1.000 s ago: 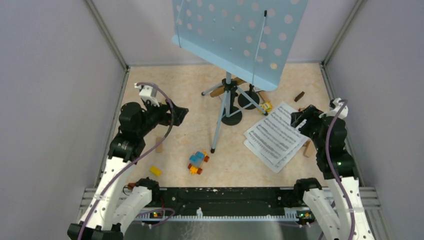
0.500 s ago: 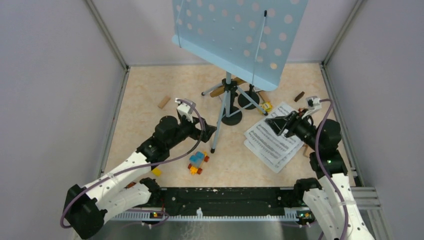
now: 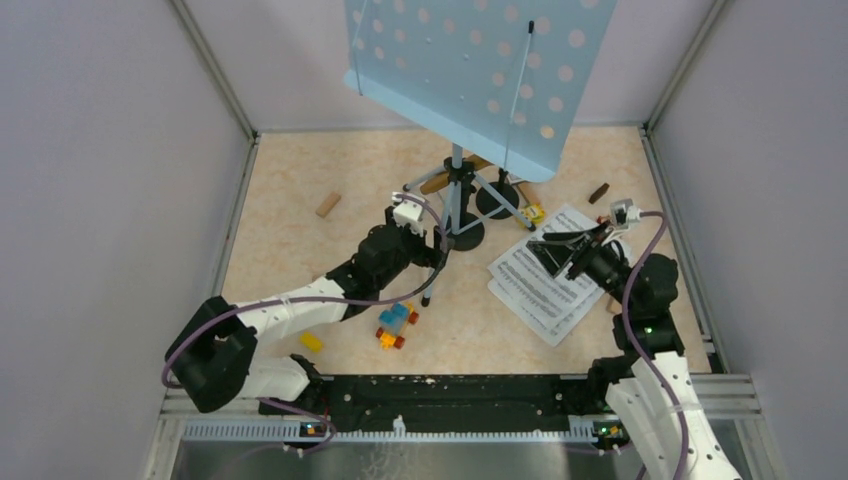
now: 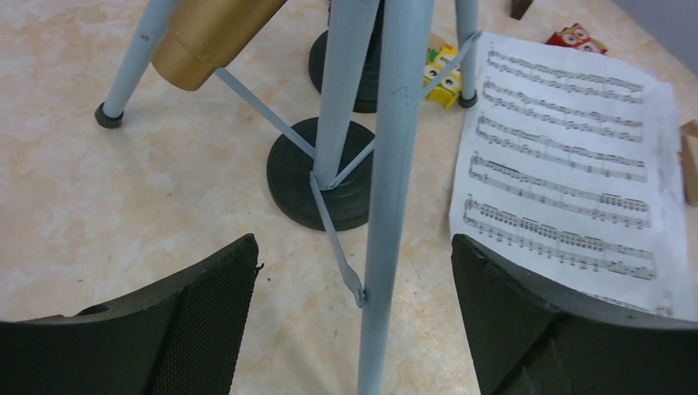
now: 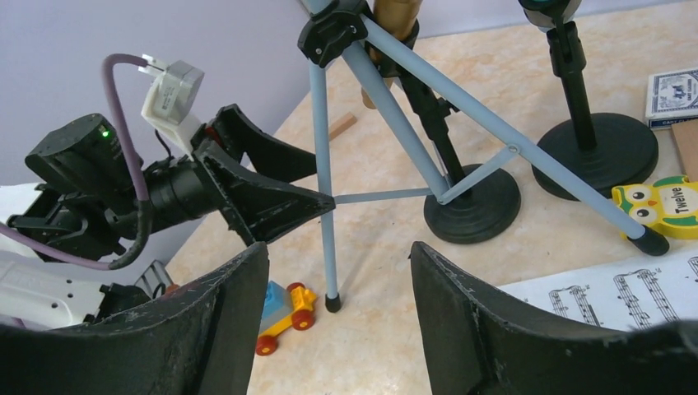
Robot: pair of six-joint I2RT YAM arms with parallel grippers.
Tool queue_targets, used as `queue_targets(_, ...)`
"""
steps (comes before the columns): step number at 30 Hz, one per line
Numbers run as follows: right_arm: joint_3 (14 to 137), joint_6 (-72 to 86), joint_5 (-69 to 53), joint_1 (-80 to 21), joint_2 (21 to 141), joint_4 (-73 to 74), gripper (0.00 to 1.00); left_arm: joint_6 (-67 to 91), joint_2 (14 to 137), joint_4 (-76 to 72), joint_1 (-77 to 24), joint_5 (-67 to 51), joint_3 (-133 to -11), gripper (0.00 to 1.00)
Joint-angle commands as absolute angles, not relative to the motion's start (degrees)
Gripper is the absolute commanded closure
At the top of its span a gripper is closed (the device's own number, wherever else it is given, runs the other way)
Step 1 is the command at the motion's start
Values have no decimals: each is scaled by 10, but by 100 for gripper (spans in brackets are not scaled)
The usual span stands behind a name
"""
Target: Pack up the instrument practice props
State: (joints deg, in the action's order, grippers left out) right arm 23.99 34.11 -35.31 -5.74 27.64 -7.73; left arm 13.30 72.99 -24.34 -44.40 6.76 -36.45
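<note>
The pale-blue music rack (image 3: 480,70) stands on its tripod at the back of the table. My left gripper (image 3: 437,245) is open around the tripod's front leg (image 4: 387,206), which runs between the fingers (image 4: 206,313) without touching either. A gold microphone (image 4: 210,37) leans above a black round-based holder (image 4: 317,173). White sheet-music pages (image 3: 545,275) lie to the right. My right gripper (image 3: 552,255) hovers over the pages, open and holding nothing, facing the tripod foot (image 5: 332,303). A second holder (image 5: 597,152) stands further back.
A small toy-block car (image 3: 396,325) sits near the tripod foot. A yellow block (image 3: 311,342) and wooden blocks (image 3: 328,204) lie scattered about. An owl card (image 5: 667,206) lies beside the sheets. Grey walls (image 3: 120,200) close in three sides.
My left arm swung from the left side across to the tripod and brought its open fingers around the front leg. My right gripper moved left over the sheet music and narrowed slightly.
</note>
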Motion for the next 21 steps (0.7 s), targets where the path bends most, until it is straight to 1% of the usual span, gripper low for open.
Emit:
queue_targets(1,250,337,-368,-56,299,-130,37,114,756,-293,-450,143,-395,12)
queue_targets(6,244,340,-353,-66,304,-141,37,104,787,-308,-450,155,-397,17)
queue_targets(7,242,342,-350,-68,304,-142,38,102,796,-309,-450,153,-402,20)
queue_targets(10,239,344,-344,-74,303,-134,38,96,820,-309,-450,140,-415,30)
queue_targets(14,234,341,-337,-78,292,-109,39,93,832,-290,-451,109,-416,53)
queue_targets(19,216,341,-329,-81,270,-101,39,104,812,-295,-451,101,-382,88)
queue_targets(21,211,344,-327,-82,265,-97,39,111,796,-283,-452,105,-372,97)
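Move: The music stand's near leg, at gripping height, is about 2 cm ahead of the left hand, 2 cm to its right and 3 cm below, just beyond the open fingers. The mic stand's round base stands about 10 cm ahead and 7 cm right, the toy car some 13 cm back and 9 cm left, both on the table some 16 cm down. From the right hand that leg is roughly 5 cm ahead, 21 cm left and 11 cm lower. The music stand's near leg is taken between the left fingers: the hand eases down about 2.5 cm and forward over the leg, then slides some 2 cm to the right and a little back as the wide-open fingers close and begin to pinch the tube from both sides. The wrist rolls only about 5 degrees, left side up. ##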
